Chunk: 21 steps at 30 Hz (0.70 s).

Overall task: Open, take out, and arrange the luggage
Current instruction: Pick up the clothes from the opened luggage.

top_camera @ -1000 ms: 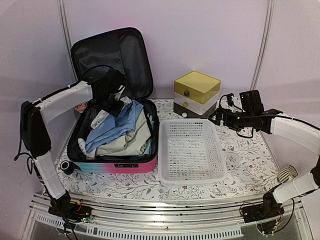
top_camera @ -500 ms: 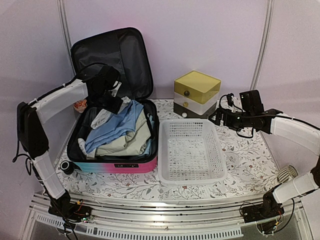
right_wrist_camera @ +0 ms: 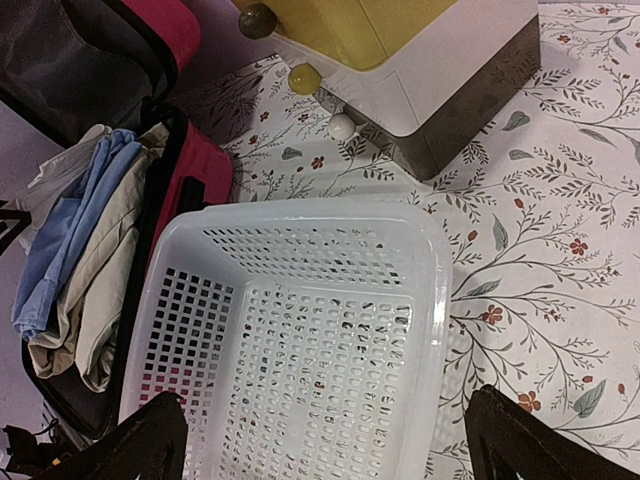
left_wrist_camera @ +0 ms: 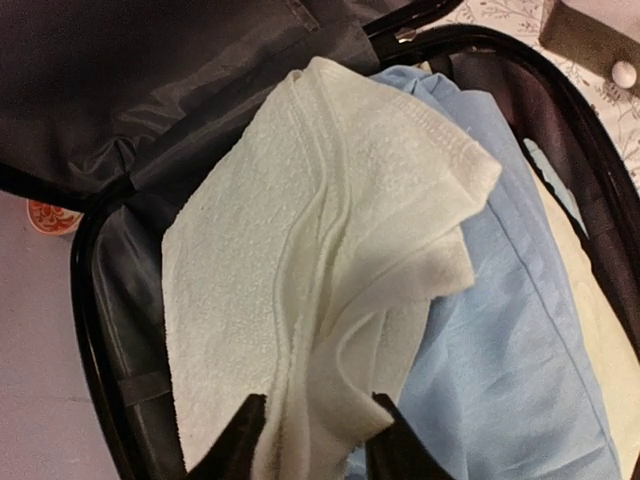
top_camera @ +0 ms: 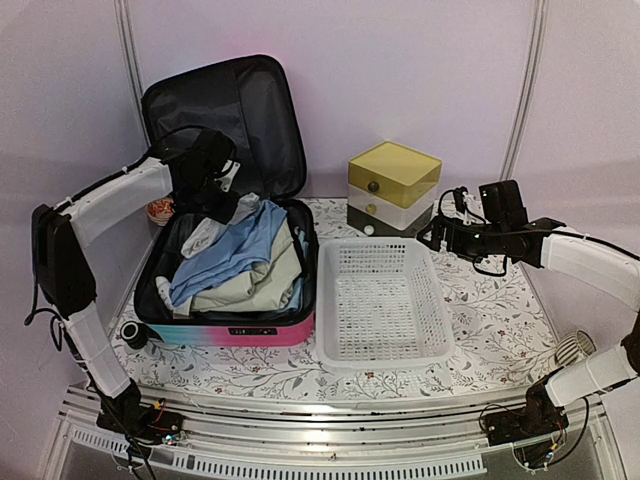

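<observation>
The luggage [top_camera: 230, 331] lies open at the left, black lid [top_camera: 225, 120] standing up against the wall. Inside are a white towel [left_wrist_camera: 300, 250], a light blue garment [top_camera: 240, 250] and beige cloth [top_camera: 255, 285]. My left gripper [top_camera: 211, 204] hovers over the rear of the case. In the left wrist view it [left_wrist_camera: 318, 408] is closing on a bunched fold of the white towel, which fills the space between the two fingers. My right gripper [top_camera: 438, 235] hangs wide open and holds nothing, at the back right corner of the white mesh basket [right_wrist_camera: 430, 300].
The white mesh basket [top_camera: 380, 245] stands right of the luggage. A yellow-topped drawer box [top_camera: 393, 185] sits behind it. A small black round object [top_camera: 133, 333] lies by the case's front left corner, a patterned cup [top_camera: 160, 212] at the case's back left, a ribbed white object [top_camera: 575, 347] far right.
My left gripper has barely shifted over the rear of the case and its jaws have narrowed onto the white towel. The right arm has not moved.
</observation>
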{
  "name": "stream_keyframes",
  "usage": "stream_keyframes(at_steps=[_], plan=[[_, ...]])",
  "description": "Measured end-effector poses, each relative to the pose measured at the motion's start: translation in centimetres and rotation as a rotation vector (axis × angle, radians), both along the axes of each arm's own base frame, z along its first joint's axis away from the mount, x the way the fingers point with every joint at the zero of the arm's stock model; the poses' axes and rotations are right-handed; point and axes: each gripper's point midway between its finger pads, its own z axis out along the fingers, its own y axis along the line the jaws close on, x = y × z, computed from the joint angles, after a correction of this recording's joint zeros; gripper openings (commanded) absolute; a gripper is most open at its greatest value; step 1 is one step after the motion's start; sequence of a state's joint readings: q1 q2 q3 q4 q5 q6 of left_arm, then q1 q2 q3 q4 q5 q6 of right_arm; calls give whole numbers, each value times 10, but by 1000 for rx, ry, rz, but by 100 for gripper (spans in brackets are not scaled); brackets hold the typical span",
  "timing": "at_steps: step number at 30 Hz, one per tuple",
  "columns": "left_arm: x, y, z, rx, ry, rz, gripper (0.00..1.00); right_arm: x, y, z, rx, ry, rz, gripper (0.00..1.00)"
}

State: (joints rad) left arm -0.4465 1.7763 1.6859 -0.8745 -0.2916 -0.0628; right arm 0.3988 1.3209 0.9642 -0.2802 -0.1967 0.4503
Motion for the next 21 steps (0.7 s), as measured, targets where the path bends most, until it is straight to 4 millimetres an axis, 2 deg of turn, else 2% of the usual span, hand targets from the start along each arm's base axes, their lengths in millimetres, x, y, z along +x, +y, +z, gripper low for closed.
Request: stream_keyframes(at_steps=[5, 9, 14, 21], plan=[[0, 1, 0, 2, 0, 1, 8, 0, 0, 0, 0, 1, 0, 99], [0, 6, -1, -2, -1, 11, 0, -1, 0, 0, -1, 2, 0, 99], [-7, 13, 0, -50, 7, 8, 0, -1, 0, 2, 1, -2, 0, 99], [-21, 3, 27, -170, -17, -57, 0, -4, 4, 5, 20, 7, 20, 99]])
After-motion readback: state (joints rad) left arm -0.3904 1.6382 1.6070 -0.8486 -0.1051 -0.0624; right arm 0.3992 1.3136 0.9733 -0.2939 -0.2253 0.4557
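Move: The white towel is already between the left gripper's half-closed fingers; its middle lies about 3 cm ahead of the hand, 1 cm to the right and 3 cm below. The blue shirt is some 7 cm back, 3 cm right and 5 cm lower; the beige trousers about 12 cm back, 7 cm right and 7 cm lower. The white basket stands roughly 16 cm back and 28 cm right, well below. From the idle right hand the towel is about 36 cm left and 10 cm ahead, near its height. Shut the left gripper fully on the fold of white towel between its fingers, letting the hand ease about 1 cm left as it closes. Then, still pinching the fold, lift nearly 3 cm while drawing back some 2 cm towards you and a little to the right, rolling the wrist about 10 degrees so the fingertips swing to the right. ##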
